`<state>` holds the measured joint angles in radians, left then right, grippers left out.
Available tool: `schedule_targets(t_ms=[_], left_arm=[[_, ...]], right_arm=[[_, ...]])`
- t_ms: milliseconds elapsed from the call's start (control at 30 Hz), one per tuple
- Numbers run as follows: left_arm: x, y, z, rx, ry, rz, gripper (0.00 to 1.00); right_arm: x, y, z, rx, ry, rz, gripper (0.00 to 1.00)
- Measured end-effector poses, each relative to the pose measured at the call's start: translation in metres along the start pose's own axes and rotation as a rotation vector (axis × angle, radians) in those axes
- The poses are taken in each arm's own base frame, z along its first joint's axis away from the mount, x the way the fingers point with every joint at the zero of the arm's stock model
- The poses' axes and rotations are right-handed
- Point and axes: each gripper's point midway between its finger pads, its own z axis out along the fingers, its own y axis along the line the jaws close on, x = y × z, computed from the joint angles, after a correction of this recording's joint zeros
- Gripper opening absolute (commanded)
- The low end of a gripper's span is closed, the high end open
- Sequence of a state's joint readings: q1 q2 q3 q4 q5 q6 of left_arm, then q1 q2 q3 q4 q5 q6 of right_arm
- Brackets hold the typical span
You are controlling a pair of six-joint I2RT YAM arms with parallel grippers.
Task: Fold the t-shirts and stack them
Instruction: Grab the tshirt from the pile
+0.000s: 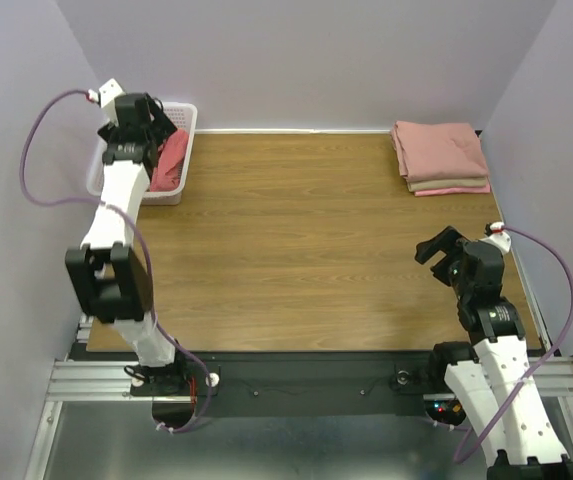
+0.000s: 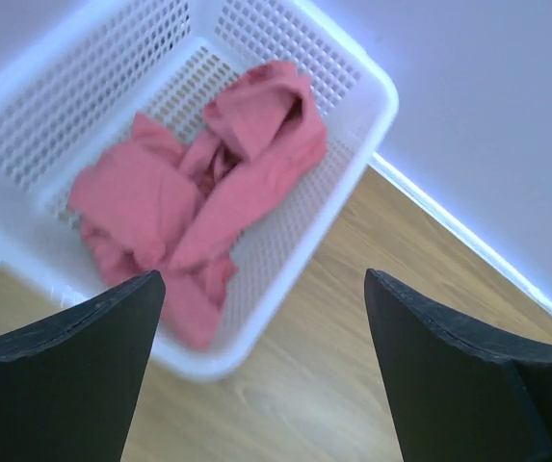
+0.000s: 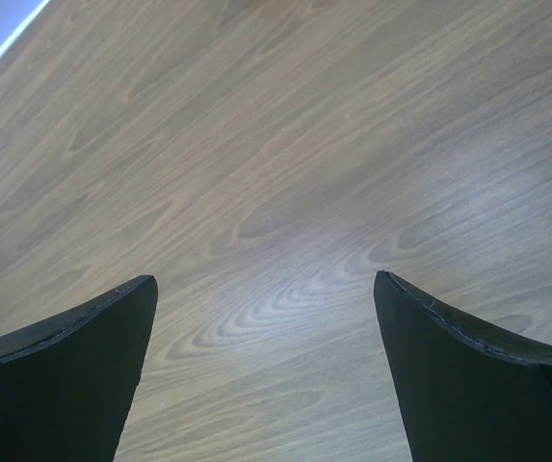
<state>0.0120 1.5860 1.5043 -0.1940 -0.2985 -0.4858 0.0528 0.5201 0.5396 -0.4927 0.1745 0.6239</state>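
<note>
A crumpled coral-red t-shirt (image 1: 171, 163) lies in the white lattice basket (image 1: 188, 112) at the far left; it fills the basket's middle in the left wrist view (image 2: 208, 183). My left gripper (image 1: 162, 128) hovers above the basket's near-right side, open and empty, its fingers (image 2: 83, 356) wide apart. A stack of folded t-shirts (image 1: 440, 155), salmon-pink on top with beige under it, lies at the far right corner. My right gripper (image 1: 438, 246) is open and empty above bare wood near the right edge, well short of the stack.
The wooden table (image 1: 296, 240) spans the workspace, with purple-grey walls close on three sides. The basket (image 2: 285, 289) sits by the back wall in the left corner. Purple cables loop off both arms.
</note>
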Motion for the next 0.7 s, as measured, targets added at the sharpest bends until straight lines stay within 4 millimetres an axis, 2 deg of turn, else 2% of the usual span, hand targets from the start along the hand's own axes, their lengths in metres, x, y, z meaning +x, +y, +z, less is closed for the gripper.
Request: schedule_targets(t_ms=[33,133,167,200,233,267,333,367,467,500,533,567,600,700], left_arm=[[-0.002,-0.002,0.013,-0.003,0.018,0.015,0.96],[-0.004,-0.009,0.078,-0.002,0.053,0.059,0.96],[-0.001,-0.012,0.100,-0.001,0.071,0.076,0.96],[0.003,-0.011,0.110,-0.003,0.083,0.083,0.96],[0.013,-0.009,0.134,-0.003,0.114,0.093,0.96],[0.020,-0.009,0.149,0.002,0.130,0.097,0.96],[0.039,-0.006,0.172,0.020,0.171,0.103,0.96],[0.057,0.002,0.185,0.019,0.208,0.107,0.96],[0.092,0.023,0.205,-0.010,0.277,0.117,0.96],[0.101,0.027,0.209,-0.015,0.294,0.121,0.93],[0.112,0.034,0.214,-0.024,0.312,0.124,0.88],[0.116,0.037,0.216,-0.028,0.321,0.126,0.79],[0.123,0.039,0.219,-0.030,0.332,0.128,0.51],[0.139,0.044,0.227,-0.025,0.359,0.132,0.24]], right_arm=[[0.001,0.000,0.001,0.003,0.005,-0.002,1.00],[0.002,-0.001,0.003,0.009,0.013,-0.006,1.00],[0.003,-0.002,0.003,0.012,0.016,-0.007,1.00],[0.003,-0.002,0.004,0.012,0.017,-0.008,1.00],[0.004,-0.002,0.004,0.014,0.019,-0.008,1.00],[0.004,-0.002,0.005,0.016,0.022,-0.010,1.00],[0.005,-0.002,0.005,0.016,0.027,-0.013,1.00],[0.006,-0.002,0.006,0.014,0.030,-0.015,1.00],[0.008,-0.002,0.007,0.014,0.042,-0.019,1.00],[0.008,-0.002,0.007,0.015,0.043,-0.021,1.00],[0.009,-0.002,0.008,0.017,0.046,-0.023,1.00],[0.009,-0.003,0.008,0.019,0.048,-0.024,1.00],[0.010,-0.003,0.008,0.020,0.050,-0.026,1.00],[0.010,-0.004,0.009,0.023,0.054,-0.028,1.00]])
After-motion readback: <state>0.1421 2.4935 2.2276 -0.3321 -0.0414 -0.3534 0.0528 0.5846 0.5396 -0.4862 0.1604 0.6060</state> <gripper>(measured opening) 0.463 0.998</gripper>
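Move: The pink t-shirt lies crumpled in the white basket, its middle about 13 cm ahead of the open left hand, 2 cm to its left and 24 cm below. The basket's middle is some 12 cm ahead and 5 cm left of that hand, and its right rim about 6 cm to the right of the shirt. From the right hand the shirt lies roughly 35 cm ahead, 66 cm left and 10 cm below. The left hand reaches 16 cm forward, then plunges 22 cm into the basket, fingers half closing on the pink t-shirt. ##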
